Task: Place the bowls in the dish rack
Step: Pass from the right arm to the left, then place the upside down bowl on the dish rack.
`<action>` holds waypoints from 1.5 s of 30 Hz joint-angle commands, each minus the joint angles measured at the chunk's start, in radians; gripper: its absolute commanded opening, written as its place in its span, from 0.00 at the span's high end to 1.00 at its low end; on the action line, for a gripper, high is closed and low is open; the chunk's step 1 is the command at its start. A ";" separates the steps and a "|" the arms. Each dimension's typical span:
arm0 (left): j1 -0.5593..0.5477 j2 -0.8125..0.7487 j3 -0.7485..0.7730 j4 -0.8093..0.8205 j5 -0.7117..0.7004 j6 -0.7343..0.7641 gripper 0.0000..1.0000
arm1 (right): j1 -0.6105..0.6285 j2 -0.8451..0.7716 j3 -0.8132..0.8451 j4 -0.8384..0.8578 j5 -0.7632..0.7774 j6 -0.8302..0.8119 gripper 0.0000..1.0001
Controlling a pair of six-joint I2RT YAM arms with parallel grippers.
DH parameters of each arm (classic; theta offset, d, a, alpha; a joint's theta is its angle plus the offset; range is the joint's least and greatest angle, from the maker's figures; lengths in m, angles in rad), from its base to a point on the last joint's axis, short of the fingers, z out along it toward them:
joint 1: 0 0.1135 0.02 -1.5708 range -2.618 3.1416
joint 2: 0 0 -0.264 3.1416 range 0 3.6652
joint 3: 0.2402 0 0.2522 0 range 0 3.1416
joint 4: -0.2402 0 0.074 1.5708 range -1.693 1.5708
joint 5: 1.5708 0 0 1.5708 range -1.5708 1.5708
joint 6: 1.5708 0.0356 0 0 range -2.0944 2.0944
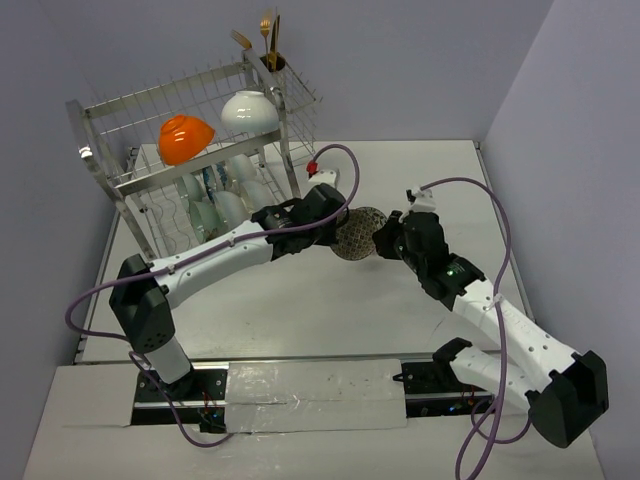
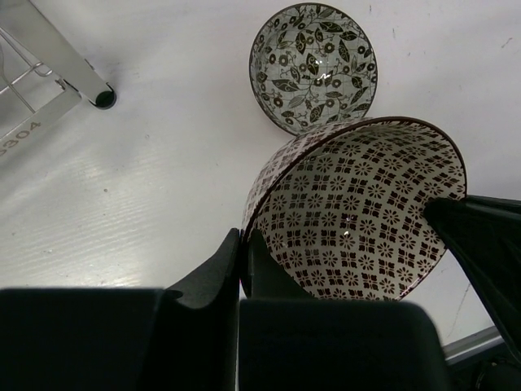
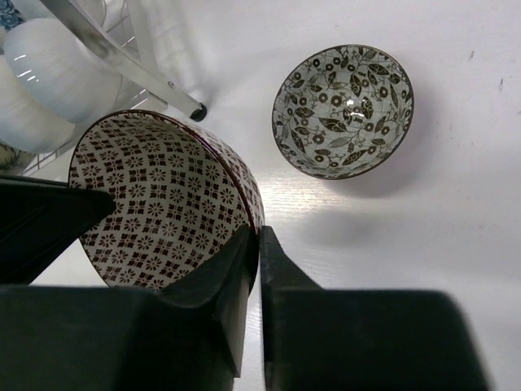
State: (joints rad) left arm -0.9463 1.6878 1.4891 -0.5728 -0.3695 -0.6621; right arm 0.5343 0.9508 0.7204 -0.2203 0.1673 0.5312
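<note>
A bowl with a brown flower pattern point(image 1: 360, 235) hangs tilted above the table between both arms. My left gripper point(image 2: 244, 236) is shut on its rim, one finger inside the brown-patterned bowl point(image 2: 358, 212) and one outside. My right gripper point(image 3: 254, 232) pinches the opposite rim of the same bowl point(image 3: 155, 204). A second bowl with a dark leaf pattern point(image 2: 313, 65) sits upright on the table beyond it. The dish rack point(image 1: 200, 150) stands at the back left, with an orange bowl point(image 1: 186, 138) and a white bowl point(image 1: 250, 110) on its top tier and several white bowls below.
Gold cutlery point(image 1: 268, 40) stands in the rack's corner cup. A rack leg point(image 3: 122, 61) comes down on the table close to the held bowl, with white bowls point(image 3: 49, 65) behind it. The leaf-patterned bowl point(image 3: 343, 110) lies to the right of that leg.
</note>
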 commanded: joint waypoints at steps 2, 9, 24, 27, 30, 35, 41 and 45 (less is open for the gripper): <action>0.000 -0.072 0.014 0.034 -0.081 0.065 1.00 | 0.010 -0.063 -0.007 0.114 -0.028 0.009 0.69; -0.011 -0.232 -0.006 0.088 -0.152 0.223 1.00 | 0.010 -0.122 -0.009 0.035 -0.071 0.013 0.08; -0.029 -0.571 0.086 0.238 -0.807 1.202 1.00 | 0.001 -0.374 -0.059 0.005 -0.034 -0.063 0.00; -0.023 -0.635 -0.027 0.674 -0.855 1.686 1.00 | 0.001 -0.386 -0.073 0.030 -0.075 -0.062 0.00; -0.005 -0.677 -0.064 0.978 -0.806 1.956 1.00 | 0.001 -0.399 -0.081 0.042 -0.121 -0.065 0.01; 0.053 -0.733 0.042 0.823 -0.607 1.966 1.00 | 0.001 -0.441 -0.107 0.056 -0.161 -0.076 0.01; 0.145 -0.766 0.036 0.687 -0.464 1.961 1.00 | 0.003 -0.478 -0.139 0.068 -0.163 -0.079 0.01; 0.297 -0.748 0.042 0.588 -0.370 1.905 1.00 | 0.001 -0.488 -0.153 0.079 -0.163 -0.082 0.01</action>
State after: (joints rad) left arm -0.7288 0.9176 1.4971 0.0750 -0.8864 1.2533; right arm 0.5388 0.4725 0.5793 -0.1856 0.0139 0.4702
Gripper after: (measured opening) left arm 0.052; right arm 0.989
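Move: The patterned bowl hangs between my hands, gripped by both, its middle about 5 cm right of my left hand and 5 cm left of my right. From my left hand, the free spot on the upper rack lies some 42 cm left, 15 ahead and 13 up; the orange bowl stands 11 cm to the right of that spot and level with it. The flowered bowl is 15 cm ahead of my right hand, 2 left and 17 below. My right hand opens wide, lets go of the patterned bowl's right rim and backs off, rising about 7 cm. My left hand keeps its pinch on the left rim and sweeps the bowl up about 40 cm and nearly as far left, towards the upper rack's left end, drawing back slightly while its fingers swing from down-forward to forward and up, left side rising. ##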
